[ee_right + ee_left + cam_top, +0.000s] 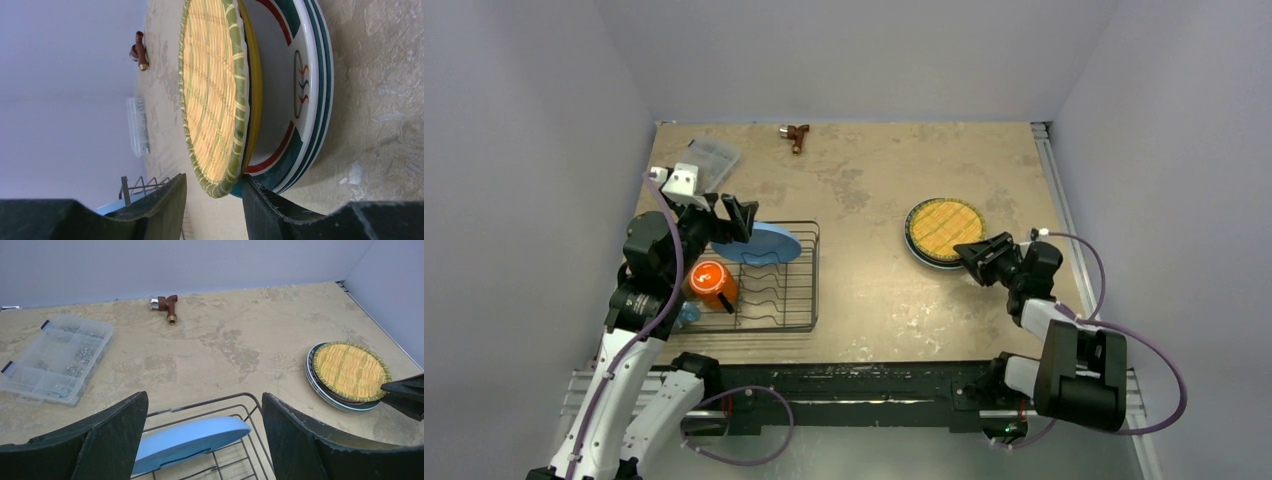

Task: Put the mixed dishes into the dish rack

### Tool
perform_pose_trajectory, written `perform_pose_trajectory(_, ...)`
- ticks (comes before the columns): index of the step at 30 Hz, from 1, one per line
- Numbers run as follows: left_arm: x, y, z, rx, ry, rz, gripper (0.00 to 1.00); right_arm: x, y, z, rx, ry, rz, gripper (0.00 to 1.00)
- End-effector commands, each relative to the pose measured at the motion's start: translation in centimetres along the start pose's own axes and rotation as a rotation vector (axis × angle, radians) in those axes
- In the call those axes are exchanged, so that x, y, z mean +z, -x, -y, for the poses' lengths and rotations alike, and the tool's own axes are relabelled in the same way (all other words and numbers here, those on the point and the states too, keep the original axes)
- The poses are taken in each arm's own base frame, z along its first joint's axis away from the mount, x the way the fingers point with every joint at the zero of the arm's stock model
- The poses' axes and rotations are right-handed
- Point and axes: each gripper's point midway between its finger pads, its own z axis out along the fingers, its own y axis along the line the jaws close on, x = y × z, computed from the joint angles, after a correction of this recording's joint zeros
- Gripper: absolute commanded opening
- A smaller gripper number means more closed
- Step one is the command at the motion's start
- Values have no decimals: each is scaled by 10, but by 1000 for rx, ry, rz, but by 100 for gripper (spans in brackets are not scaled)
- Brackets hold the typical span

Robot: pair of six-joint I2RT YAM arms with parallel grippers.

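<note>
The black wire dish rack [796, 300] sits left of centre. A light blue plate [762, 244] leans in its far end and an orange mug [712, 283] lies in its left side; a blue mug [687, 314] peeks out under the left arm. My left gripper [742, 221] hovers open over the blue plate [190, 439], touching nothing. At the right, a yellow woven-pattern plate [945, 228] lies on the white green-rimmed plate [300, 90]. My right gripper [215, 179] straddles the yellow plate's [212, 95] near rim: one finger under it, the other still apart.
A clear plastic compartment box [55, 357] lies at the far left corner behind the rack. A small brown tool [796, 135] rests by the back wall. Walls close the table on three sides. A metal rail runs along the right edge.
</note>
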Motion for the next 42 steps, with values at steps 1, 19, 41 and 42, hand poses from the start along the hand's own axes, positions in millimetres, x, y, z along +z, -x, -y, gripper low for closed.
perform_pose_trajectory(1,-5,27,2,6,3,69,83,2,3,-5,23,24,5,44)
perform_pose_trajectory(19,-4,26,2,3,4,63,83,7,11,3,87,-83,-1,34)
perform_pose_trajectory(41,-2,24,2,1,3,53,83,12,12,5,129,-93,-16,14)
perform_pose_trajectory(42,-2,25,2,1,2,54,83,12,12,4,129,-93,-17,14)
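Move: The woven-topped plate crowns the stack, its middle about 6 cm ahead of the right hand, 4 cm to its left and 2 cm lower, with its near rim right at the fingertips. The yellow plate lies directly under it, roughly 1 cm lower; the large green-rimmed plates below them are about 5 cm ahead, 4 cm left and 5 cm down. From the left hand, the woven plate is some 9 cm ahead, 38 cm right and 25 cm below. The woven plate's near rim, with the yellow plate's rim just under it, is what the right hand settles onto: it sinks a good 2 cm, its fingers tipping about 10 degrees further down, easing back slightly and then forward about 1 cm on the way. The part-open fingers narrow in two steps, one above and one below, to pinch the two rims. ##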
